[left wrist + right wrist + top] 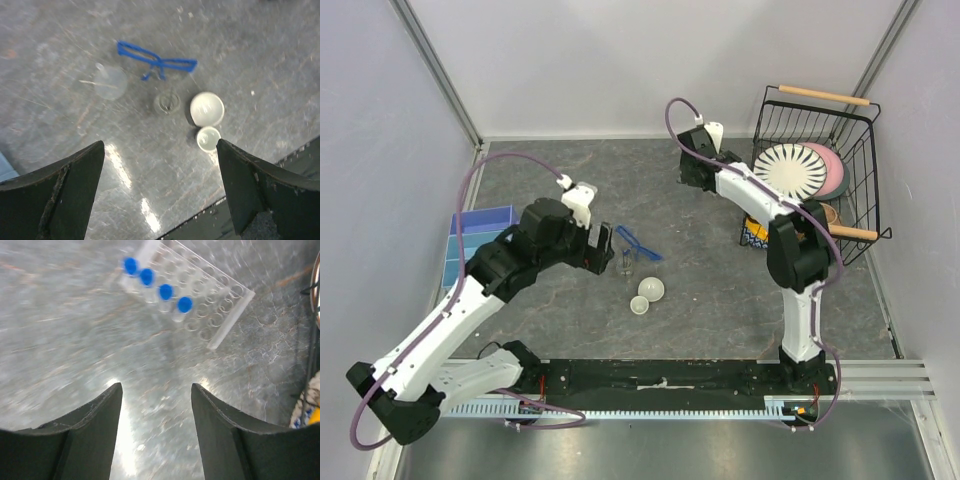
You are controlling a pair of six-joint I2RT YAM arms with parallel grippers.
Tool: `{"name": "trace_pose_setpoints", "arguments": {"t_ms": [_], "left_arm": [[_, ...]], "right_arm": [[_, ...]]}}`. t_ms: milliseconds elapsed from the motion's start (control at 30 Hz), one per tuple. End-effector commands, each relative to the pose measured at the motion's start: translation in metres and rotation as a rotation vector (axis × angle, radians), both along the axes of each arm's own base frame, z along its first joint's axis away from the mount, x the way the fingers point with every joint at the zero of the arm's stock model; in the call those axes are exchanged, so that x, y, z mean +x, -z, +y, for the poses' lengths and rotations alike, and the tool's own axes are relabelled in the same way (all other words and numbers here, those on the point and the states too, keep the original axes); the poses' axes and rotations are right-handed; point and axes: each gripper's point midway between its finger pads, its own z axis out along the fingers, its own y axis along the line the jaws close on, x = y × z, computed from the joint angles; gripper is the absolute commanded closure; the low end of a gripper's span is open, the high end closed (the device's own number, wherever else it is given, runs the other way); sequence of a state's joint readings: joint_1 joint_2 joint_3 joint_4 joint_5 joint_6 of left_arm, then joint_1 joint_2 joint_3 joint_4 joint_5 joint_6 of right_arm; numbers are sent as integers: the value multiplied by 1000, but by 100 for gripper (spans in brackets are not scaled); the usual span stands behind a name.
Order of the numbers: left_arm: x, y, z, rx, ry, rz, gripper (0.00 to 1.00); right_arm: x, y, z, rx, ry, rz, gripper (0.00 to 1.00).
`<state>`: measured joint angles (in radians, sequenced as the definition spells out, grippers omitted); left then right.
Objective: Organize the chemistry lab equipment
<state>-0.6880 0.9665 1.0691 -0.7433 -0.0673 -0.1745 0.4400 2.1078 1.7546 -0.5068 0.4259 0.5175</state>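
Note:
Blue-framed safety glasses (638, 243) (157, 60) lie mid-table. Just nearer sit two white round dishes, the larger (651, 289) (207, 108) and the smaller (639, 305) (208, 138). My left gripper (606, 246) (160, 146) hovers left of the glasses, open wide and empty. The clear plastic tube rack (205, 292) lies on the table in the right wrist view, with several blue-capped tubes (165, 291) in a row along it. From above, the right arm hides the rack. My right gripper (690, 163) (156, 387) hangs above bare table just short of the rack, open and holding nothing.
A black wire basket (860, 190) with plates stands at the back right, its edge (315, 290) close beside the rack. A blue bin (480, 222) sits at the far left. Two small clear vessels (110, 82) (167, 102) rest near the glasses.

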Motion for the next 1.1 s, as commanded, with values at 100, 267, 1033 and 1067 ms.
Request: {"name": "trace_pose_setpoints", "arguments": {"t_ms": [100,267,1033,1067], "left_arm": [[54,-36,57,2,-240,-29,0],[99,-5,114,-99,-498,124,2],[119,83,274,-403,-1510,392,5],[121,86,274,-406,-1518,400,5]], "right_arm": [[-59,-136,47,29,-156,-224,35],[-111,-179,72,64,-278,-275,34],[-249,-150,48,148,-480,-282,34],[-251,-146,47,144,-482,-275,34]]}}
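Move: About 29 cm to the left of the left hand and 11 cm farther out lies the blue organizer tray, some 20 cm lower; on the table the funnel is about 13 cm ahead and 1 cm right, the glass vial 8 cm ahead and 7 cm right. For the right hand, the tube rack lies about 6 cm straight ahead and 8 cm down, the larger white bowl 27 cm back and 15 cm left, and the blue glasses 16 cm back and 18 cm left. Swinging left by some 27 cm and forward by about 11 cm, the empty left hand rises a little, then sinks towards the tray, turning roughly 80 degrees counter-clockwise and pointing more steeply down, fingers kept wide open. The right hand leaves the tube rack, first climbing steeply and drifting left, then drawing back about 25 cm towards the white bowl, part-open, its wrist turning counter-clockwise. ##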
